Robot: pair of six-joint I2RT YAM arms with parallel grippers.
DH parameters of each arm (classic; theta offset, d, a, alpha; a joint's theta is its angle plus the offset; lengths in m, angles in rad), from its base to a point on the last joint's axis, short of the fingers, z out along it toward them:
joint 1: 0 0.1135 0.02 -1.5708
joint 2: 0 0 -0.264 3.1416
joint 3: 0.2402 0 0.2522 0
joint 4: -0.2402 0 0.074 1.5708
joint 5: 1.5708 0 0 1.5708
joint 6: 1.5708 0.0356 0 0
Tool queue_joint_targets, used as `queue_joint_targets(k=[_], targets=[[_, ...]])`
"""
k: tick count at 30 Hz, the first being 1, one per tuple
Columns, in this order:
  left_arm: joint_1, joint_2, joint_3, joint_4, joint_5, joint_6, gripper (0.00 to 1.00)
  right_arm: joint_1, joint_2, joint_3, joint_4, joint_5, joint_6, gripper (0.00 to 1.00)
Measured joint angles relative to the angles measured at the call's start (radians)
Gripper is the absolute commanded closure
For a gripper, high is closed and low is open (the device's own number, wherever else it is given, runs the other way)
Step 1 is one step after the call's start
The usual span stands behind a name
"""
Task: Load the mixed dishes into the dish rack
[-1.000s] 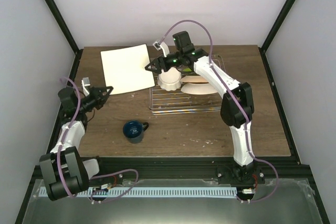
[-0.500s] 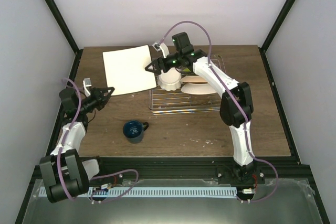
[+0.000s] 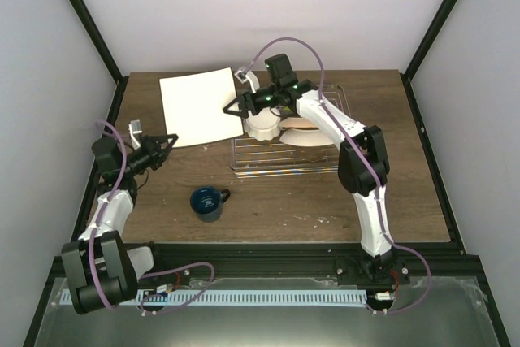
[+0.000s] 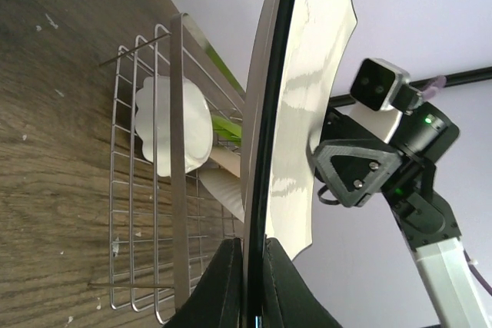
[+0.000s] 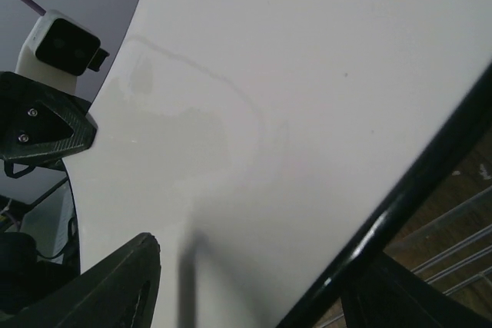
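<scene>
The white square plate [image 3: 199, 107] is tilted up off the table, and my left gripper [image 3: 168, 141] is shut on its near-left corner. In the left wrist view the plate [image 4: 300, 90] stands edge-on between the fingers [image 4: 219, 282]. My right gripper [image 3: 231, 108] is at the plate's right edge. Its jaws are open and straddle the dark rim, with the plate's white face [image 5: 292, 97] filling that view. The dish rack [image 3: 284, 164] holds the scalloped white bowl [image 3: 262, 126], the beige plate [image 3: 307, 136] and a sliver of lime-green plate [image 4: 227, 124]. The dark blue mug [image 3: 208, 202] stands on the table.
The wooden table [image 3: 325, 201] has black frame posts at its back corners and pale walls around it. The rack sits right of centre, directly beside the raised plate. The mug stands between the rack and my left arm.
The plate and my left gripper have barely moved. The right gripper stays at the plate's right edge, and its jaws have narrowed a little.
</scene>
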Motion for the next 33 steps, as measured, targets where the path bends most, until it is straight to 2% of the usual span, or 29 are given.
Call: queue_joint_targets(k=[11,21,28,33], targets=[[-0.021,0.033,-0.032,0.088,0.007,-0.035,1.00,0.011,0.046,0.002,0.036,-0.101,0.050,0.48],[-0.026,0.062,-0.077,0.248,0.014,-0.092,1.00,0.011,0.048,0.002,0.113,-0.132,0.134,0.77],[-0.029,0.090,-0.089,0.300,0.019,-0.098,0.82,0.008,0.048,0.002,0.127,-0.133,0.171,0.98],[-0.034,0.112,-0.093,0.302,0.027,-0.065,0.62,0.013,0.048,0.002,0.118,-0.113,0.149,0.99]])
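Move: Between the two grippers hangs the square white plate, still pinched by the left fingers near its near-left corner. Its middle lies about 8 cm ahead and 7 cm right of the left hand, and about 7 cm left and 1 cm ahead of the right hand, at about hand height. From the right hand, the fluted bowl is about 9 cm right, 3 cm back and 13 cm below; the rack's middle is some 18 cm right, 6 cm back and 18 cm below. Passing the plate across: the right hand, its open fingers already straddling the right edge, dips slightly and comes back up while reaching about 2 cm left and 1 cm back, rolling a few degrees, and shuts on that edge. Once it has hold, the left fingers open part way around their corner, the left hand having eased about 2 cm down and 1 cm right. ##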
